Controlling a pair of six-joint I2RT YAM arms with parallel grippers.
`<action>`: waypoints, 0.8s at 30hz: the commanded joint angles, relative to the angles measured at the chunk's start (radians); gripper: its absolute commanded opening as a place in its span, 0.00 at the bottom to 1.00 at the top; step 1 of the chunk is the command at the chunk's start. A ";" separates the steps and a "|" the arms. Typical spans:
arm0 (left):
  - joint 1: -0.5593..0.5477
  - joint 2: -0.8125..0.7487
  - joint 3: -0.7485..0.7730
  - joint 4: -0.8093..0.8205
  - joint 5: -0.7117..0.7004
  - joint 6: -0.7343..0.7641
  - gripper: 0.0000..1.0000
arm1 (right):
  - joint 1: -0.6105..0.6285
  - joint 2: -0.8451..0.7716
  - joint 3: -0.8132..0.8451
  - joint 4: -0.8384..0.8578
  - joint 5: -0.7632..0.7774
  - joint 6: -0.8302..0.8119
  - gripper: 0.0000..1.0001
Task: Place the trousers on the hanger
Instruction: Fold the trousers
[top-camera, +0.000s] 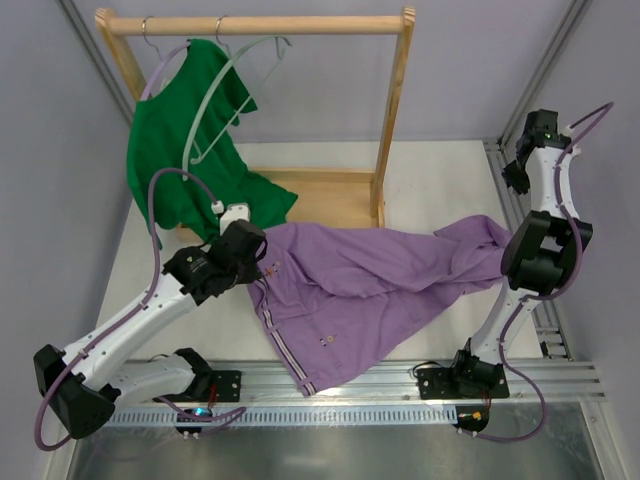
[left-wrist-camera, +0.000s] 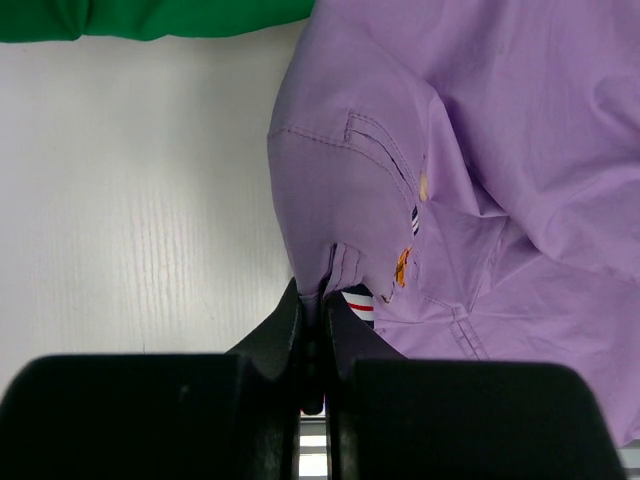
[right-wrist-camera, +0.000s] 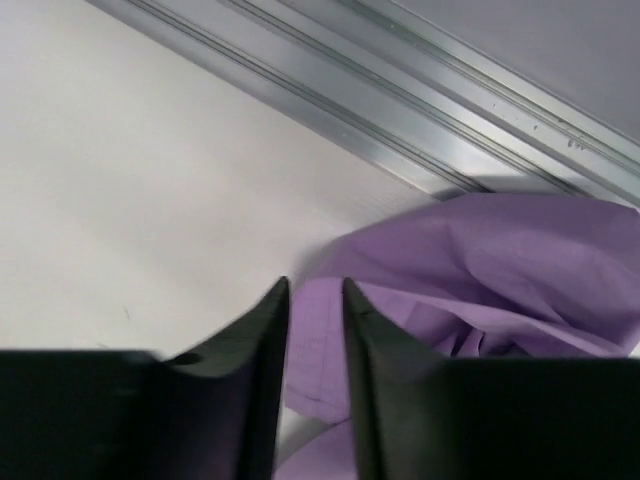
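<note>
The lilac trousers (top-camera: 360, 280) lie spread across the table, waistband towards the left arm and legs bunched at the right. My left gripper (top-camera: 262, 268) (left-wrist-camera: 322, 300) is shut on the waistband edge beside the small striped tab (left-wrist-camera: 362, 300). At the leg end, my right gripper (top-camera: 511, 191) (right-wrist-camera: 315, 285) is opening, its fingers still close together, with nothing held in the narrow gap. The pale grey-green hanger (top-camera: 225, 90) hangs bare on the wooden rail at the back left, apart from both grippers.
A wooden clothes rack (top-camera: 395, 110) stands at the back with a dark green T-shirt (top-camera: 180, 150) on another hanger. Its wooden base (top-camera: 330, 195) lies just behind the trousers. Metal rails (top-camera: 400, 380) (right-wrist-camera: 420, 120) run along the near and right table edges.
</note>
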 joint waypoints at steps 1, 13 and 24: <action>0.004 -0.004 0.042 0.017 -0.013 0.003 0.00 | -0.005 0.002 0.006 -0.113 -0.011 0.036 0.38; 0.006 -0.009 0.016 0.053 0.030 0.002 0.01 | -0.006 0.101 -0.008 -0.152 -0.136 0.260 0.60; 0.006 -0.021 -0.002 0.055 0.037 -0.003 0.00 | -0.018 0.203 0.052 -0.097 -0.102 0.245 0.60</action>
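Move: The far edge of the trousers' right-hand leg end, the next thing to pinch, lies about 13 cm below the empty right hand, some 2 cm back and 3 cm to its left. The side rail runs about 4 cm to this hand's right, level with it and 13 cm below, while the rack foot stands about 30 cm to its left, level with it. From the left hand, still holding the waist corner, that leg edge is some 18 cm ahead, 55 cm right and 16 cm below. After barely rising, the right hand comes down about 10 cm towards the far edge of the trouser leg, shifting some 3 cm left away from the side rail and first easing back a couple of centimetres, then creeping forward again near the end. Its fingers open from nearly shut to well apart as the wrist swings them some 20 degrees closer to straight down, so that they straddle the cloth's edge just above it, with no contact to be seen. ##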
